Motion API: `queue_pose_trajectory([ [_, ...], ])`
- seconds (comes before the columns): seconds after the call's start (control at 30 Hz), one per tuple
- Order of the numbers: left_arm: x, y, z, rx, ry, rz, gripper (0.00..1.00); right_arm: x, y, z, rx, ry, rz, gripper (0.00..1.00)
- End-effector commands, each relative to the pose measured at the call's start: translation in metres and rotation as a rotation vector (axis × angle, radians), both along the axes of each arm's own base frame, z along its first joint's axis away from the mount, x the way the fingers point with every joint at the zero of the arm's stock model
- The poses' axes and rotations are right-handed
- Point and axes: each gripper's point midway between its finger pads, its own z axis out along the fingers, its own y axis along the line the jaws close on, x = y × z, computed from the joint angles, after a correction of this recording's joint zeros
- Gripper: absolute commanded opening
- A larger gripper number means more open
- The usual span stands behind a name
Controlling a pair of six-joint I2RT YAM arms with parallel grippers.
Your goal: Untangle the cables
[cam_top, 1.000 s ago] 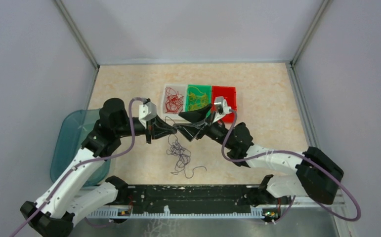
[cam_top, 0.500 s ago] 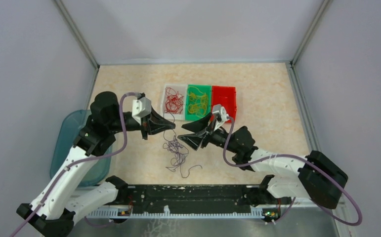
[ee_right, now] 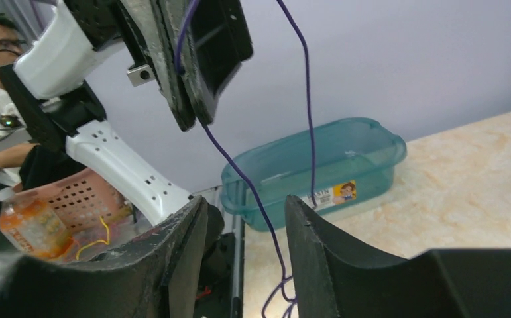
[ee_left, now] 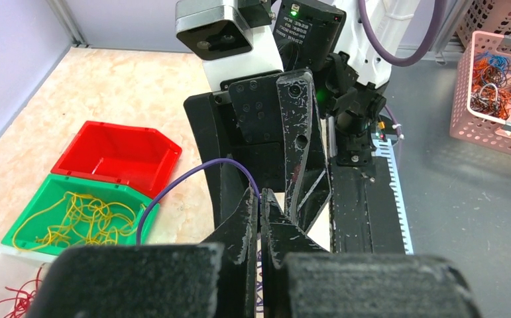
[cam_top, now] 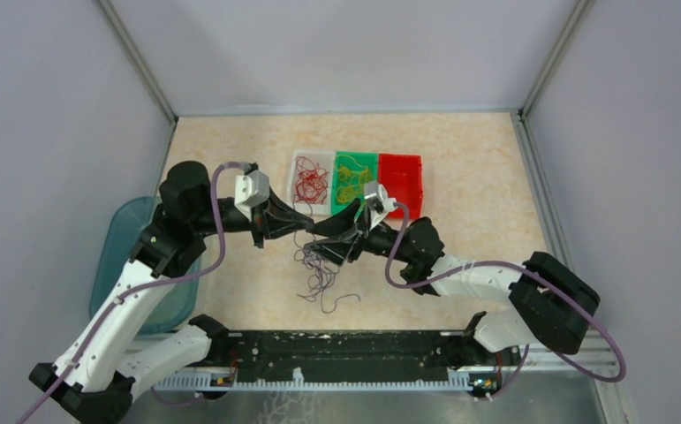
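A tangle of thin dark purple cables [cam_top: 321, 278] hangs down to the table in the middle. My left gripper [cam_top: 308, 223] is shut on one purple strand [ee_left: 193, 173], which loops out from its tips [ee_left: 260, 199]. My right gripper [cam_top: 321, 238] faces it closely, with its jaws open. In the right wrist view a purple strand [ee_right: 259, 199] runs down between the right fingers [ee_right: 309, 245] without being pinched. Red cables [cam_top: 310, 181] lie in the white bin and yellow cables [cam_top: 352, 181] in the green bin [ee_left: 27, 228].
A red bin [cam_top: 403, 177] stands to the right of the green one. A teal plastic tub [cam_top: 129, 256] sits at the table's left edge. A pink basket [ee_left: 498, 86] with coloured bands stands off the table near the arm bases.
My right gripper has moved a little toward the arm bases and its jaws have narrowed. The left gripper rose a little, lifting the purple tangle.
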Motion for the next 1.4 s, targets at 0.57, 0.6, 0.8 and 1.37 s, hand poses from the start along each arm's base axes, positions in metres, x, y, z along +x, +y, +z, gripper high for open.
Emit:
queue_pose_trajectory([
  [0.57, 0.002, -0.003, 0.047, -0.052, -0.092, -0.014, 0.00, -0.041, 0.011, 0.025, 0.096, -0.048, 0.290, 0.31],
  [0.6, 0.002, -0.003, 0.049, -0.053, -0.099, -0.014, 0.00, -0.040, 0.012, 0.021, 0.089, -0.037, 0.286, 0.31],
  [0.8, 0.006, -0.003, 0.075, -0.083, -0.169, -0.001, 0.00, -0.033, 0.019, -0.006, 0.050, 0.032, 0.262, 0.24],
  [1.37, 0.005, -0.001, 0.130, -0.166, -0.282, 0.020, 0.00, -0.008, 0.034, -0.057, -0.073, 0.092, 0.069, 0.28],
])
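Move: The left fingers still pinch the purple cable; its tangle hangs about 15 cm straight below them, perhaps 1 cm to the right. From the half-open right gripper the tangle lies some 9 cm below and about 1 cm to the right, with the left fingertips roughly 6 cm straight above. Counted from the left hand, the green box is about 28 cm ahead, 8 cm right and 34 cm down; the white box is 28 cm ahead, 4 cm left, equally low. Rising about 10 cm, slowly and then faster, the left hand keeps its pinch on the purple cable and tilts some 15 degrees. The right hand first draws back about 3.5 cm, fingers swinging counter-clockwise, then sinks nearly 7 cm beside the hanging cable, going some 3 cm left and easing forward, while its fingers narrow from half to about a quarter open. ##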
